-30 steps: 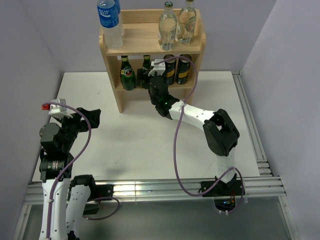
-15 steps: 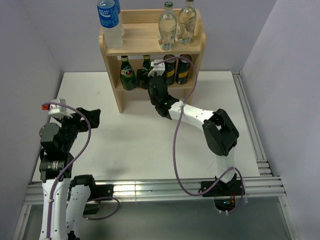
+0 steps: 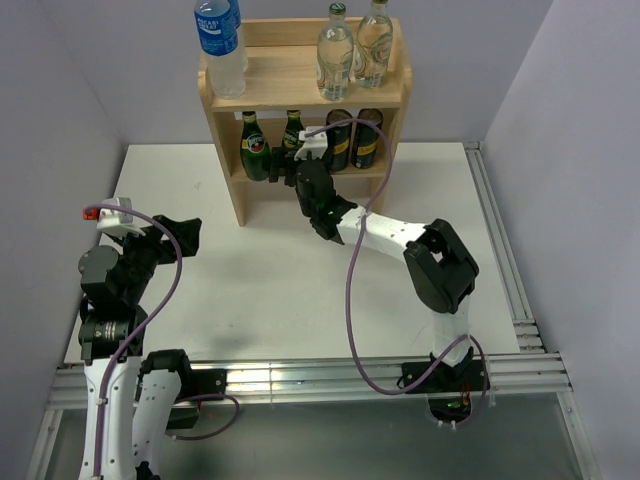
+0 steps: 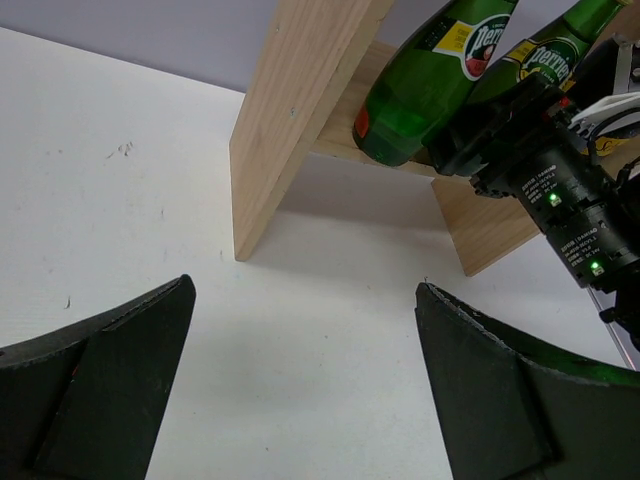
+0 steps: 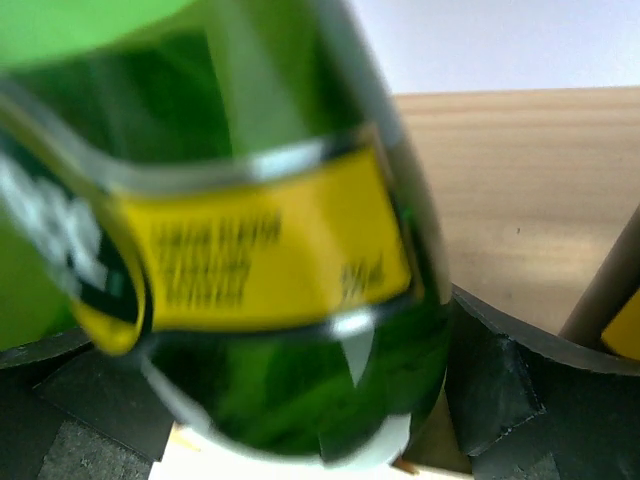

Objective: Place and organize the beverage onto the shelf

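The wooden shelf (image 3: pixel 290 92) stands at the table's back. Two clear glass bottles (image 3: pixel 335 50) are on its top tier. Its lower tier holds two green bottles (image 3: pixel 253 150) and two dark cans (image 3: pixel 367 140). My right gripper (image 3: pixel 292 166) reaches into the lower tier. Its jaws sit on either side of the second green bottle (image 5: pixel 270 250), which stands on the shelf board, blurred. A sliver of wood shows between the glass and the right finger (image 5: pixel 500 380), so the right gripper (image 5: pixel 270 330) is open. My left gripper (image 4: pixel 305 290) hangs open over bare table.
A taller plastic water bottle (image 3: pixel 220 40) with a blue label stands at the top tier's left end. The shelf's side panel (image 4: pixel 290 110) stands ahead of the left gripper. The right arm (image 4: pixel 560 190) crosses in front of the lower tier.
The right gripper's jaws have spread wider around the green bottle and the wrist has shifted slightly down. The left arm has not moved.
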`<action>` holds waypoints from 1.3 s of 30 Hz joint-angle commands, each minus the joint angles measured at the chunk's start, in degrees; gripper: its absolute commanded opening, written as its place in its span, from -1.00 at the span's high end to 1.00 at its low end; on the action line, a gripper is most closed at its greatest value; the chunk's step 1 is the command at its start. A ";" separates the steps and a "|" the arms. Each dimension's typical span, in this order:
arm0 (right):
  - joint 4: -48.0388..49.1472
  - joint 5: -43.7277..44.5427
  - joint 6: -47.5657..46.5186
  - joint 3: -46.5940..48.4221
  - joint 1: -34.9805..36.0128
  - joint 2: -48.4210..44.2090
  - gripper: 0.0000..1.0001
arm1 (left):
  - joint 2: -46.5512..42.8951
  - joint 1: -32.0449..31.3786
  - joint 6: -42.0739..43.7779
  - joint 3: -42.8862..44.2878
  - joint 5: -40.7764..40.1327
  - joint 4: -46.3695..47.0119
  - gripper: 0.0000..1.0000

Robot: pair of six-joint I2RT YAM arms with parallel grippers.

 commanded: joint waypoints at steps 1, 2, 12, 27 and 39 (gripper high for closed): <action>3.45 0.93 -0.58 -1.29 0.79 -4.56 -0.97 | -0.19 0.38 -0.12 0.11 0.88 2.74 -0.99; 3.62 1.11 -0.75 -1.55 1.05 -5.17 -0.97 | -0.19 0.47 -0.03 0.11 0.88 2.74 -0.99; 4.33 2.95 -1.81 -5.07 2.81 -9.31 -0.97 | -0.28 0.47 -0.12 0.11 0.62 2.66 -0.99; 5.30 6.90 -1.72 -14.12 7.38 -18.18 -0.97 | -0.28 0.47 -0.12 0.11 0.26 2.48 -0.99; -20.26 33.52 5.39 -24.06 26.44 -41.12 -1.00 | -0.98 0.65 -0.03 0.20 -0.44 2.39 -0.99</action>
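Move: The right-hand green bottle stands on the lower shelf between the right hand's already open fingers, its middle some 2 cm ahead and 3 cm above. The other green bottle is about 9 cm to that hand's left and 2 cm ahead. To its right, about 3 cm ahead, stand the near can at 10 cm and the far can at 17 cm. From the idle left hand, the right-hand bottle lies some 25 cm ahead and 23 cm right, nearly level. The right-hand green bottle is left standing as the right hand draws straight back from around it, fingers still wide open and pointing forward at the shelf. It eases out slowly for the first 5 cm, rising slightly, then speeds up, ending about 20 cm back and 7 cm higher, clear of the shelf and over the table, with hardly any wrist turn. ##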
